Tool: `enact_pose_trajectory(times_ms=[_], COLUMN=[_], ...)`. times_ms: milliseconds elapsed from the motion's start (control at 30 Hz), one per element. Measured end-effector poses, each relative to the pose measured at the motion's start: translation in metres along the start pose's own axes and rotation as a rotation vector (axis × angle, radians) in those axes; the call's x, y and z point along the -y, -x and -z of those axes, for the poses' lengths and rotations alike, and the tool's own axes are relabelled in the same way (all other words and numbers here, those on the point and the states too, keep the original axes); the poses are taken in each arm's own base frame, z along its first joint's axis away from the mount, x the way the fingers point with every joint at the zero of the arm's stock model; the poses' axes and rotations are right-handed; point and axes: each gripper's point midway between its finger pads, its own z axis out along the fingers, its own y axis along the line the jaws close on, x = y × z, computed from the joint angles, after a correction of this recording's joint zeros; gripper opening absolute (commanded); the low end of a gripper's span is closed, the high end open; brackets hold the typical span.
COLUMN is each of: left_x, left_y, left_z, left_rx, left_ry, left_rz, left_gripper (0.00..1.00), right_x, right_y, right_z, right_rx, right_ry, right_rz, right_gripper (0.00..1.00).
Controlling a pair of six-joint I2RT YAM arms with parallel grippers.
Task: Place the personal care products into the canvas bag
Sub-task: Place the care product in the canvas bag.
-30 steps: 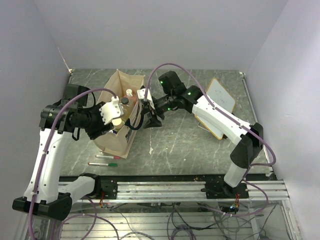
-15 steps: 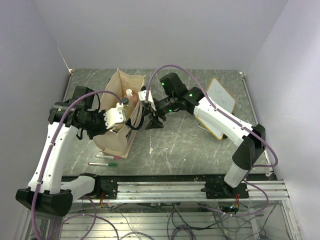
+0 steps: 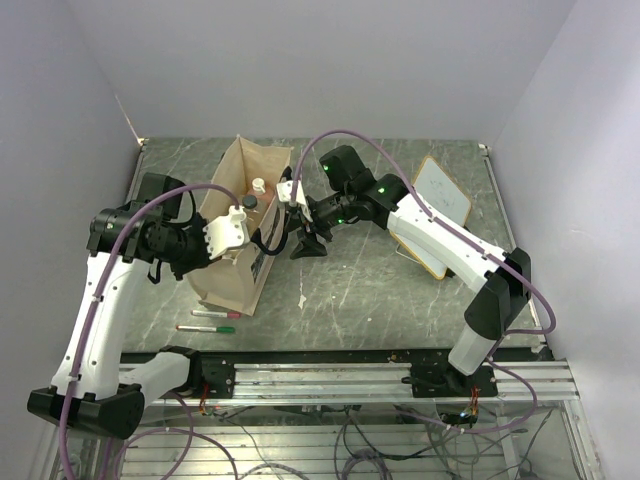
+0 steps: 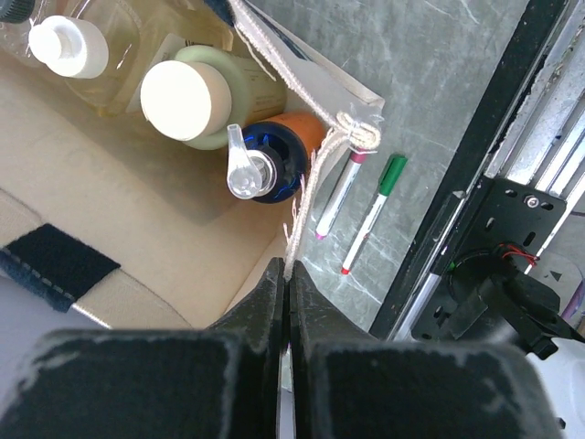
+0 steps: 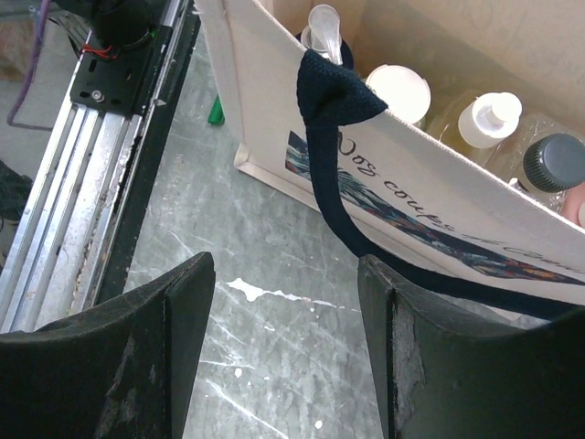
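Observation:
The canvas bag (image 3: 232,285) stands upright left of the table's middle, its mouth open. My left gripper (image 4: 286,270) (image 3: 238,226) is shut on the frayed near rim of the bag (image 4: 119,201). Inside stand the personal care products: an orange bottle with a blue pump top (image 4: 265,169), a pale green one with a cream cap (image 4: 187,96) and an amber one with a white cap (image 4: 69,46). The right wrist view adds a dark-capped bottle (image 5: 553,160). My right gripper (image 5: 283,265) (image 3: 305,245) hangs open over the table beside the bag's printed side (image 5: 430,174), with the navy strap (image 5: 329,183) next to it.
A red marker pen (image 3: 215,313) and a green one (image 3: 205,328) lie on the table in front of the bag. A wood-framed whiteboard (image 3: 440,200) lies at the right. The metal rail (image 3: 330,375) runs along the near edge.
My left gripper has closed, now on the bag's rim, and the left arm has barely moved. The bag's mouth stands wider. The right gripper stays open in place.

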Motion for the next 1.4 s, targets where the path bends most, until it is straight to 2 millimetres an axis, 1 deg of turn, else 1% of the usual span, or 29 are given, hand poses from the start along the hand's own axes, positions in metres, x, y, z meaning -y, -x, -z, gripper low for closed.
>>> enact_pose_trajectory(times_ms=[100,233,300,433,633,800,833,900,933,1000,1100,1200,1233,1333,1367,1400], left_x=[0.000,0.000,0.002,0.003,0.001,-0.003,-0.003,-0.004,-0.006,-0.011,-0.026,-0.044,-0.051,-0.072,-0.080,-0.086], left_y=[0.000,0.000,-0.002,-0.004,0.001,0.005,0.006,0.008,0.010,0.014,0.024,0.035,0.039,0.052,0.056,0.059], left_z=[0.000,-0.001,-0.004,-0.009,-0.011,-0.014,-0.014,-0.015,-0.014,-0.011,-0.005,0.001,0.002,0.006,0.008,0.009], left_rx=[0.001,0.004,0.001,0.002,0.026,0.047,0.051,0.057,0.061,0.071,0.093,0.120,0.132,0.180,0.198,0.213], left_ry=[0.002,0.005,-0.002,-0.008,-0.003,0.007,0.007,0.006,0.010,0.027,0.078,0.136,0.157,0.233,0.264,0.293], left_rz=[0.006,0.005,0.007,0.013,0.028,0.054,0.060,0.076,0.081,0.096,0.111,0.138,0.154,0.210,0.236,0.260], left_gripper=[0.07,0.12,0.16,0.20,0.36,0.52,0.61,0.81,0.88,0.95,0.97,0.98,0.98,0.99,0.99,1.00], right_x=[0.001,0.002,0.002,0.002,0.001,0.001,0.001,0.004,0.007,0.016,0.043,0.073,0.083,0.101,0.109,0.114], right_y=[-0.001,-0.002,-0.002,-0.003,-0.011,-0.014,-0.014,-0.014,-0.014,-0.018,-0.026,-0.037,-0.042,-0.057,-0.063,-0.068], right_z=[0.000,0.000,0.000,0.000,-0.002,0.002,0.003,0.008,0.013,0.025,0.060,0.106,0.126,0.176,0.197,0.211], right_rx=[-0.005,-0.009,-0.010,-0.013,-0.029,-0.044,-0.046,-0.046,-0.043,-0.041,-0.031,-0.028,-0.031,-0.055,-0.070,-0.083], right_ry=[-0.006,-0.010,-0.011,-0.011,-0.012,-0.031,-0.038,-0.059,-0.077,-0.125,-0.256,-0.434,-0.514,-0.722,-0.818,-0.884], right_rz=[0.000,0.003,0.005,0.005,-0.007,-0.003,-0.002,-0.004,-0.008,-0.030,-0.092,-0.148,-0.170,-0.235,-0.267,-0.286], right_gripper=[0.64,0.64,0.64,0.64,0.64,0.66,0.67,0.69,0.70,0.72,0.76,0.78,0.80,0.86,0.88,0.90])
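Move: The left fingers are shut on the canvas bag's near rim. The bag's middle lies about 14 cm ahead of them, 11 to the right and 12 below. Inside, the orange bottle stands some 3 cm ahead, 8 right and 13 below; the green bottle is about 8 ahead, 9 right and 12 below. From the open right hand, the bag's middle is roughly 6 ahead, 11 left and 10 below, with the dark strap just 4 cm to its left. Still pinching the canvas bag's near rim, the left hand dips about 1 cm, opens wide and lets go, then swings forward some 9 cm and up over the bag's mouth, turning counter-clockwise. The right hand, at first nearly still, backs away from the strap side of the bag late and fast, about 18 cm right and 16 forward, rising slightly, turning some 50 degrees clockwise and opening wider. ##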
